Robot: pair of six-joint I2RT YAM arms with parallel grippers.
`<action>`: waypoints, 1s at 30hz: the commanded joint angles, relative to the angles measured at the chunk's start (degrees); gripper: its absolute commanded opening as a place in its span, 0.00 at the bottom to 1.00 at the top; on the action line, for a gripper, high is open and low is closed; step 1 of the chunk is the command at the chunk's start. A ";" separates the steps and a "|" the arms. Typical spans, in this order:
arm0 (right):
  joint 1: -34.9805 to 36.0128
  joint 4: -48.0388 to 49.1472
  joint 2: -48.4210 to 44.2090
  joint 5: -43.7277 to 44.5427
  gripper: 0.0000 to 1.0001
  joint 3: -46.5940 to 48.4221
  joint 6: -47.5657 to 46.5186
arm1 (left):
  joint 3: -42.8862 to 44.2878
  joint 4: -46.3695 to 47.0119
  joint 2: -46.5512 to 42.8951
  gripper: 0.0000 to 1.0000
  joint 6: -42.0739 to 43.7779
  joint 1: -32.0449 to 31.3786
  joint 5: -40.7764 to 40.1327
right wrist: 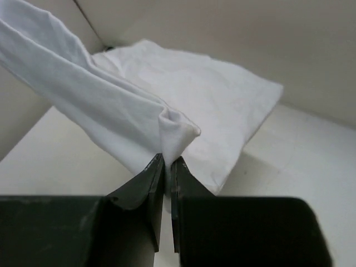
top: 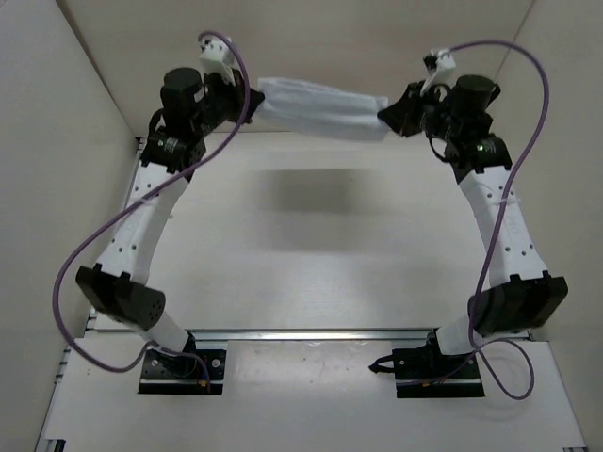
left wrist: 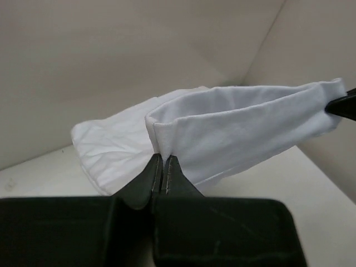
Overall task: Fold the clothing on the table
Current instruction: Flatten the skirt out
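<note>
The clothing (top: pixel 320 106) is a plain white fabric piece stretched between both grippers above the far part of the table (top: pixel 320 282), casting a shadow below. My left gripper (top: pixel 252 101) is shut on its left end, and my right gripper (top: pixel 386 114) is shut on its right end. In the left wrist view the black fingers (left wrist: pixel 151 177) pinch a folded edge of the clothing (left wrist: pixel 239 130), which runs off to the right. In the right wrist view the gripper (right wrist: pixel 167 162) holds a bunched corner of the clothing (right wrist: pixel 189 94), the rest stretching up to the left.
White walls (top: pixel 57 141) close in on the left, back and right. A metal rail (top: pixel 320 333) crosses the near edge, with both arm bases (top: pixel 184 369) bolted on it. Purple cables (top: pixel 528 122) loop off each arm.
</note>
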 commanded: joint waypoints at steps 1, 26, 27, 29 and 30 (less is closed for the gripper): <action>-1.34 3.53 -2.69 -2.45 0.00 -17.85 -1.02 | -14.61 -4.46 -4.29 0.00 5.18 -3.71 -5.98; 4.64 9.34 2.01 -10.09 0.00 -43.14 5.75 | -58.09 5.40 -15.76 0.00 -9.41 -1.44 -1.51; 4.64 9.34 3.77 -9.84 0.00 -41.37 5.57 | -55.63 5.31 -14.27 0.00 -9.06 -0.57 -1.94; 3.33 6.89 6.85 -9.92 0.00 -32.96 5.05 | -49.41 3.57 -9.80 0.00 -7.92 0.14 -1.86; 2.63 6.53 7.56 -9.14 0.00 -28.13 4.78 | -44.32 2.94 -8.99 0.00 -6.95 0.75 -2.29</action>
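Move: Each hand holds a top corner of the skirt high over the far part of the table, with the cloth's middle about 11 cm to the left hand's right and 10 cm to the right hand's left, some 5 cm ahead and 7 cm below. The bare table patch it is taken to lies roughly 19 cm back, 8 cm right and 42 cm below the left hand; from the right hand, some 17 cm back, 13 cm left and 40 cm down. Both hands keep their corners pinched and whip the skirt down and back together towards the bare table in front of the bases, dropping over 30 cm and drawing back about 20 cm while the fingers tip down by more than 40 degrees. Then both turn round and carry the corners forward again low over the table, the left about 7 cm and the right about 10 cm with some drift to its left, after a slight lift that they sink back from. ##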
